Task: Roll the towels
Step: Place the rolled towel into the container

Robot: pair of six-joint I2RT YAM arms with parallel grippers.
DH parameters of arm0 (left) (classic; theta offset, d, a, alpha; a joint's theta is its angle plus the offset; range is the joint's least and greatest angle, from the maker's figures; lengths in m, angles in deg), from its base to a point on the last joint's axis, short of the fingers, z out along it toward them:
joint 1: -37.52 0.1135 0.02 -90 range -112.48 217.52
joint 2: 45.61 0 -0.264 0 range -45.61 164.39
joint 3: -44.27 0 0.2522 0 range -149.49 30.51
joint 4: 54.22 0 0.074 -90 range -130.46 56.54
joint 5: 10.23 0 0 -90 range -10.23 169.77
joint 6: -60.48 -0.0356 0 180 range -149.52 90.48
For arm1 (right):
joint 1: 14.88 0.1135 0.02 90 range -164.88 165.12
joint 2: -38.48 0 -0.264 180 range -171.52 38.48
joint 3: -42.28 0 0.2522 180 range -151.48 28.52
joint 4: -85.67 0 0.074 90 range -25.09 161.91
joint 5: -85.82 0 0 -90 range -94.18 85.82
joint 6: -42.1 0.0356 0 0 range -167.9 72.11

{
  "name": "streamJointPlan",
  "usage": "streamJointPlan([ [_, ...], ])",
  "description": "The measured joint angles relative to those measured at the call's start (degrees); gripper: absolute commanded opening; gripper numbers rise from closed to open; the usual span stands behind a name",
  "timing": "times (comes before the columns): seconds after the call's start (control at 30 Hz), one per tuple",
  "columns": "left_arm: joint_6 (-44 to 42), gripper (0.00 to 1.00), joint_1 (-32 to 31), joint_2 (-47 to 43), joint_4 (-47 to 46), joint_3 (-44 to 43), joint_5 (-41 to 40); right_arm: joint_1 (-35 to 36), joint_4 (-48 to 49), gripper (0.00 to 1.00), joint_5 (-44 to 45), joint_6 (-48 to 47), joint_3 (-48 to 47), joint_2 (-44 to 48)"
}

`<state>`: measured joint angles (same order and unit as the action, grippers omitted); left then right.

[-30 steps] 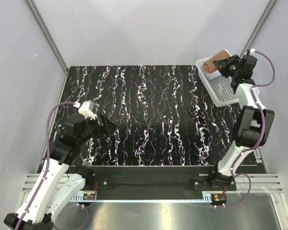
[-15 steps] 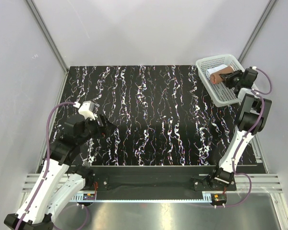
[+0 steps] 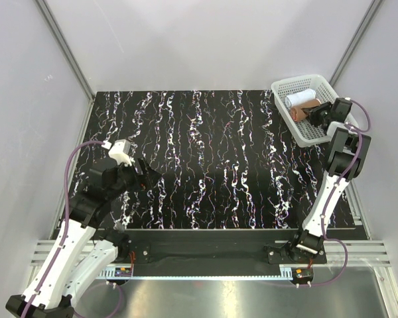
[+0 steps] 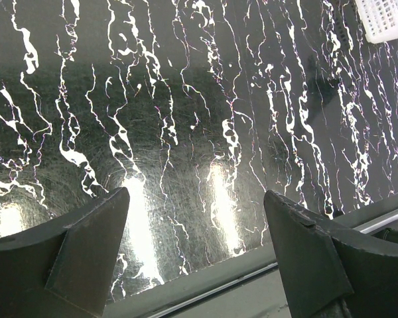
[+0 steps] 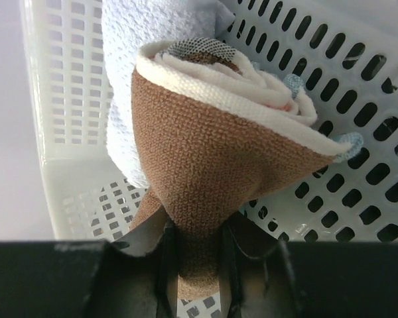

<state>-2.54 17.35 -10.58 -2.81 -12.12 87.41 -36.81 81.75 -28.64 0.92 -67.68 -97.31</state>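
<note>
A rolled brown towel (image 5: 212, 152) with a cream inner layer and teal edging is pinched between the jaws of my right gripper (image 5: 198, 248), which is shut on its lower end. It hangs inside the white mesh basket (image 5: 345, 99), touching a rolled white towel (image 5: 126, 86) behind it. From above, the brown roll (image 3: 303, 111) lies in the basket (image 3: 318, 138) next to the white roll (image 3: 298, 99), with my right gripper (image 3: 316, 113) at it. My left gripper (image 3: 148, 176) hovers open over the marbled tabletop at the left, its fingers (image 4: 86, 245) wide apart with nothing between them.
The black marbled table (image 3: 212, 159) spans the middle. The basket stands at the far right corner, close to the right wall post (image 3: 351, 40). A metal rail (image 4: 205, 291) runs along the table's near edge under my left gripper.
My right gripper has come down from above the basket's rim into the basket with the brown rolled towel, and the white roll now shows beside it. The left arm has not moved.
</note>
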Motion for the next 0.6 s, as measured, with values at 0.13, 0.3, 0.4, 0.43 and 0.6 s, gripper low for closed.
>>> streamJointPlan([
  [0.13,0.0,0.88,0.2,0.1,0.0,0.0,0.0,0.0,-3.5,0.22,0.7,0.0,-4.0,-1.6],
  [0.3,0.0,0.88,0.2,0.1,0.0,0.0,0.0,0.1,-8.9,0.32,1.5,-0.2,-10.1,-4.2],
  [0.4,0.0,0.88,0.2,0.4,0.0,0.0,0.0,0.2,-11.5,0.43,1.6,-0.4,-12.7,-5.2],
  [0.43,0.0,0.88,0.2,0.4,0.0,0.0,0.0,0.3,-12.4,0.52,1.9,-0.6,-13.3,-5.4],
  [0.6,0.0,0.88,0.2,0.4,0.0,0.0,0.0,0.3,-14.9,0.66,3.1,-2.4,-14.1,-5.5],
])
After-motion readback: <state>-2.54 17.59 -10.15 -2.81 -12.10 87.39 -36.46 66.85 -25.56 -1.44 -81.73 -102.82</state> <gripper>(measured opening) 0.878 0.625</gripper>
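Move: The container's middle lies nearly under the right hand, about 2 cm ahead and 2 cm below; the hand is already inside with the brown rolled towel pinched in its fingers. That towel's middle is some 2 cm ahead, 3 cm left and 1 cm below the hand. The white rolled towel lies about 7 cm ahead, 5 cm left and 1 cm lower. From the idle left hand the container is roughly 40 cm ahead, 72 cm right and 17 cm below. Still pinching the brown rolled towel, the right hand shoves forward inside the container by about 2 cm, drifting some 1 cm to the right and tipping its fingers down about 5 degrees. The fingers then spread from a quarter open to over half, ending the pinch, while the hand sinks slightly. ##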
